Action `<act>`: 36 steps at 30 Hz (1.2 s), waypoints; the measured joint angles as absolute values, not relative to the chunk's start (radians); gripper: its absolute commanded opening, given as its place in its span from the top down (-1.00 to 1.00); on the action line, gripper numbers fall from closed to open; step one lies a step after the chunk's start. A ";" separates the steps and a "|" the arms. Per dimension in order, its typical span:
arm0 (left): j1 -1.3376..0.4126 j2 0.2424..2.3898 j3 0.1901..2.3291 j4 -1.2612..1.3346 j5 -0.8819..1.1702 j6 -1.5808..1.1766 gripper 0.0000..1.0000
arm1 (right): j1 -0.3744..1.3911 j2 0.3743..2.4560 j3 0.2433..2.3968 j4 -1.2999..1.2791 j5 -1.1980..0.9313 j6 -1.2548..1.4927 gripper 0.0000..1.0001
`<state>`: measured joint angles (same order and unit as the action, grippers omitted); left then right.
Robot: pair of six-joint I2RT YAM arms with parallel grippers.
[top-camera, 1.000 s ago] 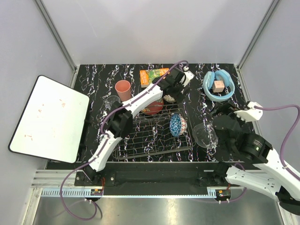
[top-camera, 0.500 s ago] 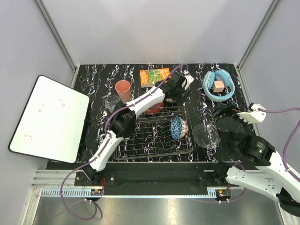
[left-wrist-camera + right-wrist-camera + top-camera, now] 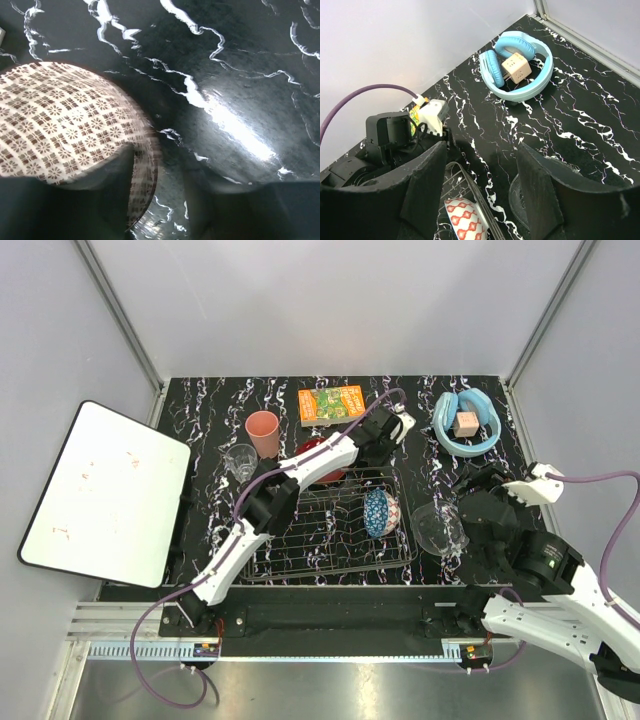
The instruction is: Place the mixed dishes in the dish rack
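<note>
My left gripper [image 3: 383, 435] reaches past the back edge of the dish rack [image 3: 330, 540]. In the left wrist view it [image 3: 167, 200] is open, with the beige patterned bowl [image 3: 60, 115] lying tilted on the table and its rim between the jaws, beside the left finger. The blue patterned bowl [image 3: 380, 510] stands on edge in the rack. The red bowl [image 3: 312, 452] is partly under the left arm. The pink cup [image 3: 262, 430] and glass tumbler [image 3: 240, 460] stand left of the rack. My right gripper [image 3: 482, 147] is open and empty above the clear glass bowl [image 3: 437, 528].
Light-blue headphones [image 3: 465, 420] with a small beige cube lie at the back right. An orange-green box [image 3: 330, 403] lies at the back. A white board [image 3: 100, 495] leans off the table's left edge. The rack's right rim [image 3: 477, 192] shows below my right gripper.
My left gripper has shifted toward the back right, uncovering more of the red bowl and hiding the beige bowl from the top view. The right arm has barely moved.
</note>
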<state>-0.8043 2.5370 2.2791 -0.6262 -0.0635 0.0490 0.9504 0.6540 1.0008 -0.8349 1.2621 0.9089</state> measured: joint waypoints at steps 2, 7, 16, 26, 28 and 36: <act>-0.804 2.537 2.279 -0.623 -0.064 0.050 0.72 | 0.950 0.654 0.995 -0.835 1.262 0.908 -0.29; -0.803 2.514 2.279 -0.599 -0.082 0.057 0.87 | 0.950 0.654 0.980 -0.835 1.262 0.909 -0.28; -0.800 2.347 2.162 -0.630 -0.052 0.000 1.00 | 0.950 0.677 0.952 -0.835 1.274 0.904 -0.24; -0.680 1.781 1.913 -0.580 0.377 -0.295 1.00 | 0.909 0.771 0.904 -0.835 1.272 0.914 -0.30; -0.634 1.667 1.794 -0.506 0.523 -0.407 1.00 | 0.892 0.783 0.901 -0.835 1.264 0.918 -0.30; -0.677 1.594 1.309 -0.191 0.867 -0.832 1.00 | 0.877 0.785 0.897 -0.834 1.250 0.920 -0.26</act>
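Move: The patterned bowl sits just beside the left hand, its middle about 4 cm left, 2 cm ahead and 2 cm below, its near rim between the fingers. From that hand the red plate is some 14 cm left and 4 cm back, the book 12 cm left and 9 cm ahead, the blue bowl in the rack about 17 cm straight back. From the right hand the patterned bowl lies roughly 23 cm ahead, 22 cm left and 30 cm below. Left pinches patterned bowl's rim, lifts some 30 cm, carries it tilting back over the rack, dips; right sinks. ##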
